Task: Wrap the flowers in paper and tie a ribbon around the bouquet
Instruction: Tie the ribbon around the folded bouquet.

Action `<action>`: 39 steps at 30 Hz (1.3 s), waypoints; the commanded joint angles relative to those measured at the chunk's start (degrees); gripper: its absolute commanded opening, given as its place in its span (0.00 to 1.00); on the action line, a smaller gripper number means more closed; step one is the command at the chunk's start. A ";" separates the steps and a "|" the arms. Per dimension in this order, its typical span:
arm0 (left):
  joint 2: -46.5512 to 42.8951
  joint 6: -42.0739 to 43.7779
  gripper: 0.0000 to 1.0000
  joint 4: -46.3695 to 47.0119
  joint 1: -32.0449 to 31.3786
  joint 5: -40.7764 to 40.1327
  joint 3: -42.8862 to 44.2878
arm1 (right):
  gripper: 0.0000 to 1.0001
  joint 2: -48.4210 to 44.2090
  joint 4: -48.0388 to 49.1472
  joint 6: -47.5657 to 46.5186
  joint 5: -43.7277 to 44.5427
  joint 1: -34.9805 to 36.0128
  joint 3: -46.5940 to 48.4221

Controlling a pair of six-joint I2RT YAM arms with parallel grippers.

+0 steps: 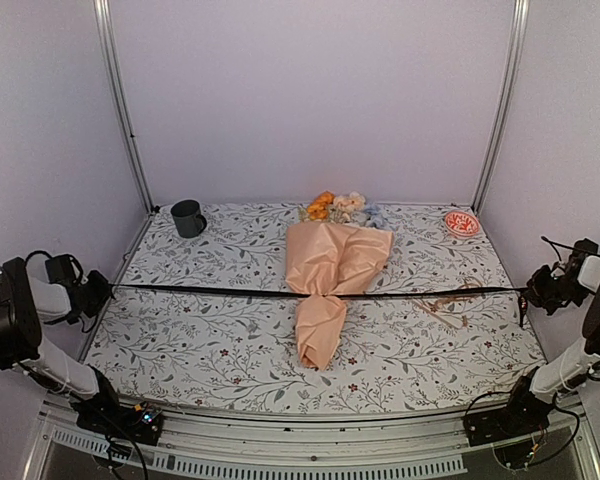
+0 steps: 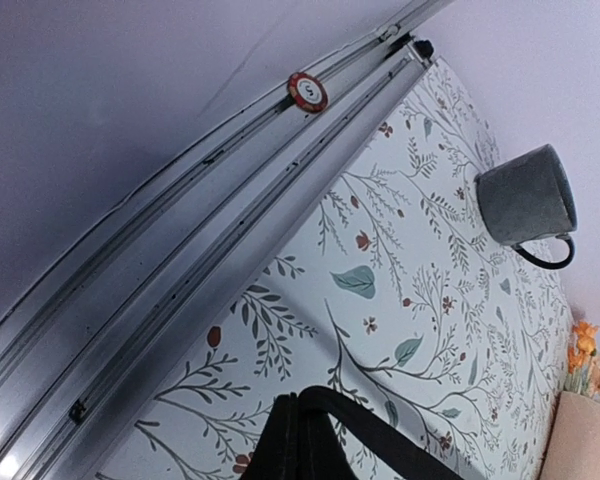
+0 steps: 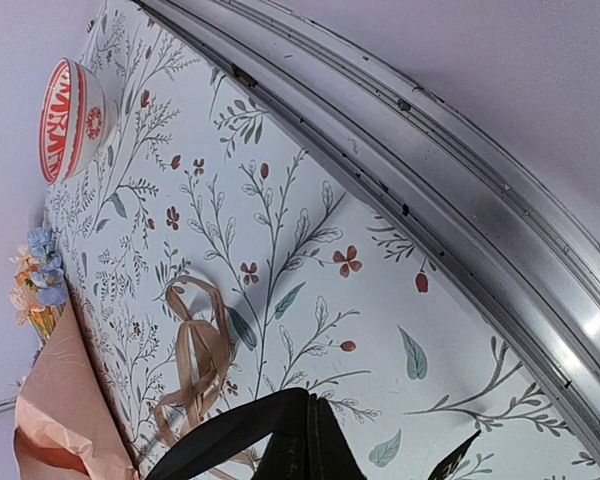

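Observation:
The bouquet lies mid-table: peach-orange paper [image 1: 332, 262] wrapped as a cone, pinched at a narrow waist, with the flowers [image 1: 338, 207] sticking out of its far end. The black ribbon [image 1: 210, 291] runs taut across the table and crosses the bouquet at that waist. My left gripper [image 1: 105, 291] is shut on the ribbon's left end at the table's left edge. My right gripper [image 1: 525, 294] is shut on the right end at the right edge. In the left wrist view the closed gripper [image 2: 292, 400] pinches the ribbon [image 2: 384, 432]. The right wrist view shows the same, with the gripper [image 3: 313, 402] closed on the ribbon [image 3: 236, 426].
A dark grey mug [image 1: 188, 218] stands at the back left. A red-and-white bowl [image 1: 462, 223] sits at the back right. A loose tan cord [image 1: 455, 300] lies on the cover right of the bouquet, under the ribbon. Metal rails [image 2: 180, 250] border both table sides.

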 commanded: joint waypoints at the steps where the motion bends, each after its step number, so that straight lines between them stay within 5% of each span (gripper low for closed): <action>1: -1.04 -1.74 0.00 6.82 4.25 -9.57 -0.11 | 0.01 -1.59 5.96 0.92 7.51 -3.81 0.51; 14: -1.86 -1.01 0.00 7.63 1.77 -6.72 0.64 | 0.01 -2.24 8.32 0.11 0.76 -3.89 -0.80; 27: -5.24 9.29 0.00 -6.44 -37.78 -11.73 20.15 | 0.01 -2.47 10.86 3.64 -6.64 28.26 9.34; 35: -7.91 23.93 0.00 -17.43 -59.61 -13.88 37.75 | 0.01 -4.36 4.69 -1.93 -12.07 50.73 26.17; 39: -14.40 33.16 0.00 -17.06 -71.61 -12.68 38.74 | 0.00 -11.20 7.87 -5.00 -23.24 58.85 27.35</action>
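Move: The bouquet's cinched waist lies about 54 cm to the right of my left hand and 2 cm back, some 3 cm lower; from my right hand it is about 52 cm to the left and 1 cm ahead, 4 cm lower. The mug stands roughly 23 cm ahead and 15 cm right of my left hand. From my right hand, the tan ribbon lies about 18 cm left, level fore and aft, and the red bowl 25 cm ahead, 9 cm left. I hold the black ribbon taut for about half a second, then swing both closed hands inward and up towards the space above the bouquet: left hand some 37 cm right and 30 cm up, right hand about 34 cm left and 25 cm up, both bowing forward before drawing back slightly. My fingers keep their grip on the ribbon ends while tipping upward and turning inward, left clockwise, right counter-clockwise. ##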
